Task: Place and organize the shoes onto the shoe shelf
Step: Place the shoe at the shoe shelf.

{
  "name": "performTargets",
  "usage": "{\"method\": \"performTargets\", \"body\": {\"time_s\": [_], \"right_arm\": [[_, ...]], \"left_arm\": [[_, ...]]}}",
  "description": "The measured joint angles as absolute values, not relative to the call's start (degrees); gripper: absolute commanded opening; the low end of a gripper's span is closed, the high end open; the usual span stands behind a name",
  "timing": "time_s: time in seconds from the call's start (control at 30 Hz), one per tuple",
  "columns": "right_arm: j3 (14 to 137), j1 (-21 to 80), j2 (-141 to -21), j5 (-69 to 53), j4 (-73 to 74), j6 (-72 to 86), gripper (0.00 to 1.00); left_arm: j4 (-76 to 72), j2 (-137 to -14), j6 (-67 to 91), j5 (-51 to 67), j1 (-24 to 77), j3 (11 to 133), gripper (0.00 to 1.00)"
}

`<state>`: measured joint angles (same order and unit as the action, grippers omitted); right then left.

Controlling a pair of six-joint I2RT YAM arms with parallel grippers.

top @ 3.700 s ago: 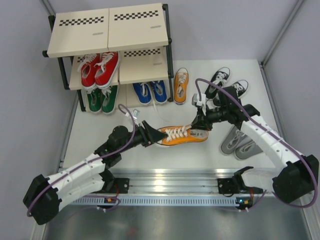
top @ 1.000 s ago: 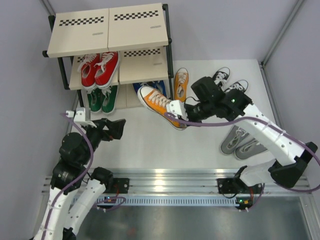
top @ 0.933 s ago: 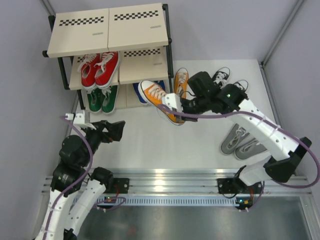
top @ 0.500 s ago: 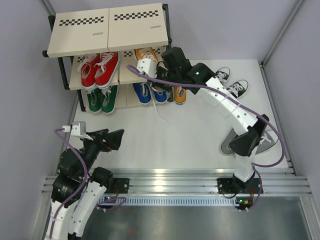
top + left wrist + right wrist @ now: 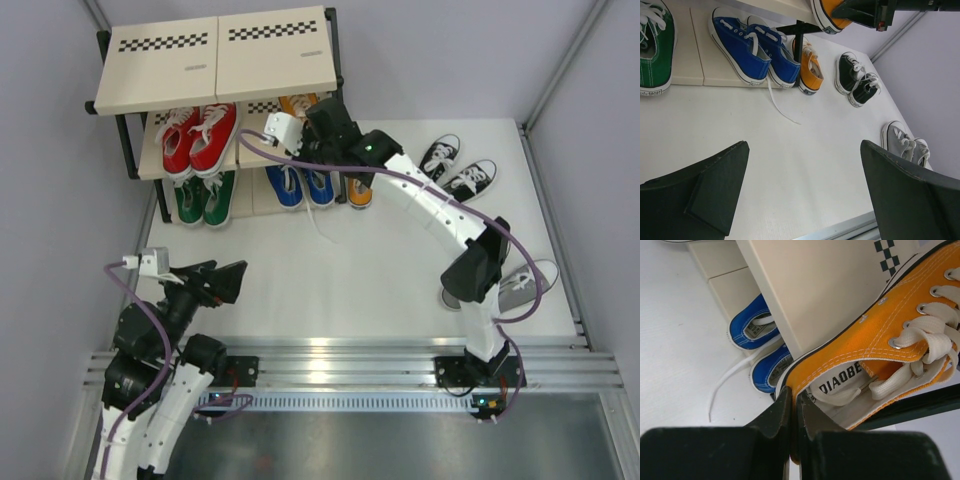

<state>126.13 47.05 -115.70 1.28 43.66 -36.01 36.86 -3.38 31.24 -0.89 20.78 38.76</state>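
Observation:
The shoe shelf (image 5: 215, 60) stands at the back left. A red pair (image 5: 200, 135) sits on its middle tier, with a green pair (image 5: 205, 198) and a blue pair (image 5: 300, 185) on the bottom tier. My right gripper (image 5: 795, 397) is shut on the heel wall of an orange shoe (image 5: 890, 325), holding it over the right half of the middle board (image 5: 820, 285). The other orange shoe (image 5: 810, 70) lies on the table beside the shelf's right post. My left gripper (image 5: 804, 150) is open and holds nothing, at the near left.
A black pair (image 5: 455, 168) stands at the back right of the table. A grey pair (image 5: 515, 285) lies at the right, partly behind my right arm. A loose white lace (image 5: 782, 107) trails from the blue shoes onto the table. Grey walls close in both sides.
My right arm has swung up and left, carrying the orange shoe from over the middle of the table onto the middle tier's right half. The left arm has drawn away to the left and up.

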Motion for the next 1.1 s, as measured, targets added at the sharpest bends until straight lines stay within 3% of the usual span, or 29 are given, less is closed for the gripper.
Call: {"method": "performTargets", "body": {"time_s": [0.33, 0.93, 1.1], "right_arm": [[126.1, 46.1, -115.7, 2.4, 39.1, -36.9, 0.13], [126.1, 45.1, -116.0, 3.0, 33.3, -39.1, 0.25], [125.6, 44.7, -116.0, 3.1, 31.7, -40.7, 0.36]], "left_arm": [[36.9, -3.4, 31.4, -0.9, 20.8, 38.7, 0.98], [37.0, -3.4, 31.4, 0.6, 20.8, 38.7, 0.98], [37.0, -3.4, 31.4, 0.6, 20.8, 38.7, 0.98]]}}
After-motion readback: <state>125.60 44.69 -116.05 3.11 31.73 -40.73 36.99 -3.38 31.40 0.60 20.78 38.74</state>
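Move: The right hand has the orange shoe pinched by its heel. The shoe's spot, the right end of the middle shelf, lies about 12 cm ahead, 3 cm to the left and slightly below. The red pair stands some 8 cm ahead and 26 cm left, the blue pair 8 ahead, 5 left and 18 below, the other orange shoe 8 ahead, 12 right and 20 below. That shelf spot is roughly 37 cm ahead and 16 cm right of the left hand. The right fingers let go of the heel of the orange shoe, opening slowly to about a third of their range. At the same time the hand eases forward and up over the heel, about 4 cm each way, tilting its fingertips up some 10 degrees, and ends with its fingers parted either side of the heel. ##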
